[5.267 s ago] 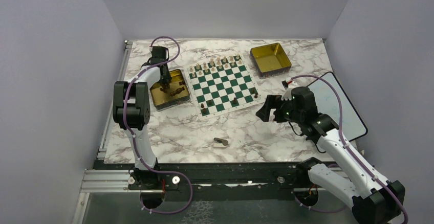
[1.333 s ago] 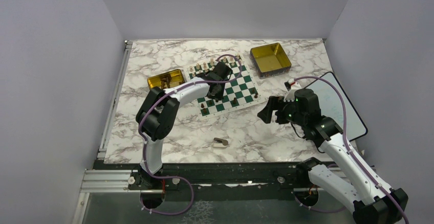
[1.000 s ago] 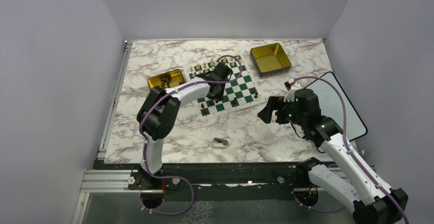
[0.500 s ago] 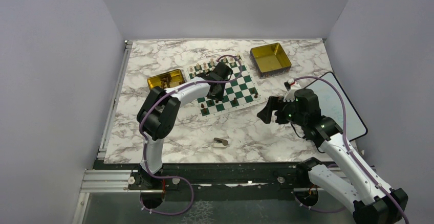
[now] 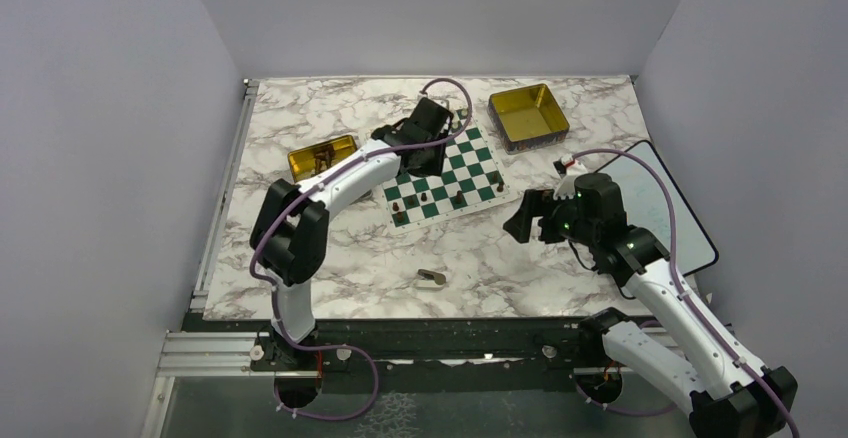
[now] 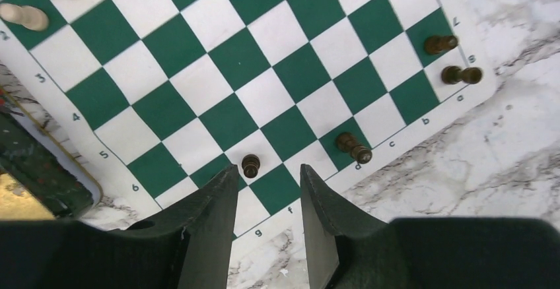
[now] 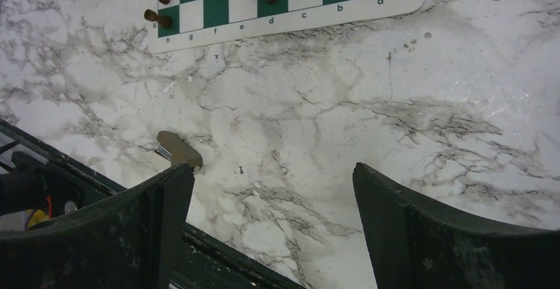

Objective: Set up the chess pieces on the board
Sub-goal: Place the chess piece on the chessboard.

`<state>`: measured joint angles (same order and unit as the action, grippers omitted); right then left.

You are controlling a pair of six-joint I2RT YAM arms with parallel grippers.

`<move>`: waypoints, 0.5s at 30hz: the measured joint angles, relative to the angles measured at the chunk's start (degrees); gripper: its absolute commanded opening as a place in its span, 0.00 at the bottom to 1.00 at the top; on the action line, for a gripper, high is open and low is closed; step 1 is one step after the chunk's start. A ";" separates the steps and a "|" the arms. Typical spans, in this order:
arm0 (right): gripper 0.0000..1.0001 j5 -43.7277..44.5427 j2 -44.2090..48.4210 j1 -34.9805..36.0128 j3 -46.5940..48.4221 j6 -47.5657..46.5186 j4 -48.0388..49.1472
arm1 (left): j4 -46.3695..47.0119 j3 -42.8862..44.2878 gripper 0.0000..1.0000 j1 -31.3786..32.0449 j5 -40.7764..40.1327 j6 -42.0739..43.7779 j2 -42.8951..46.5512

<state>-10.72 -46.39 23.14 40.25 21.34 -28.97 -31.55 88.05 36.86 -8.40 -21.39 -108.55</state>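
The green and white board (image 5: 470, 158) lies mid-table. Several dark chess pieces (image 5: 412, 198) stand along its near edge, and pale ones sit at the far edge. My left gripper (image 5: 420, 161) hovers over the board, open and holding nothing. In the left wrist view a dark pawn (image 6: 250, 165) stands free on a white square just ahead of the left gripper (image 6: 268, 170). Other dark pieces (image 6: 353, 147) stand further right. My right gripper (image 5: 515, 220) hangs open right of the board. In the right wrist view, that gripper (image 7: 269, 170) is over bare marble, empty.
A gold tin (image 5: 322, 156) with dark pieces sits left of the board. Another gold tin (image 5: 528, 113) stands at the back right. A small tan object (image 5: 432, 278) lies near the front edge. A black-rimmed white panel (image 5: 660, 203) lies at the right.
My left gripper has opened and drawn up and back toward the board's far side, leaving a dark pawn standing on the board. The right arm has not moved.
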 measured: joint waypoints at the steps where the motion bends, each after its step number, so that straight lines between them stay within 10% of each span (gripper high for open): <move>1: 0.97 0.24 -0.17 0.00 0.31 -0.44 -0.63 | -0.13 0.24 0.41 -0.17 0.07 -0.02 1.33; 15: 0.97 1.95 0.92 0.00 1.86 -2.38 -2.10 | -1.29 -3.74 0.39 -13.99 0.09 0.70 12.15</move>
<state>-8.78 -45.47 23.14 42.11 18.96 -31.07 -32.84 84.31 22.87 -8.32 -20.69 -96.40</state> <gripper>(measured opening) 0.968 0.401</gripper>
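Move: The box of dark pieces lies some 21 cm to the left hand's left, about 4 cm farther out and roughly 9 cm lower. The dark pawn just set down stands nearly beneath this hand, 2 cm back, 1 cm left and 8 cm down; another dark pawn is 4 cm back and 7 cm left, and the nearest white pawn 10 cm ahead, 11 cm left. From the right hand the box is about 43 cm left, 19 cm ahead and 15 cm lower. The box of dark pieces is where the empty left hand heads after leaving the placed dark pawn: still climbing at first, it then swings ever faster to its left across the board, about 11 cm, gaining some 6.5 cm in height and edging forward. It turns counter-clockwise a little, its fingers staying partly open and touching nothing. ##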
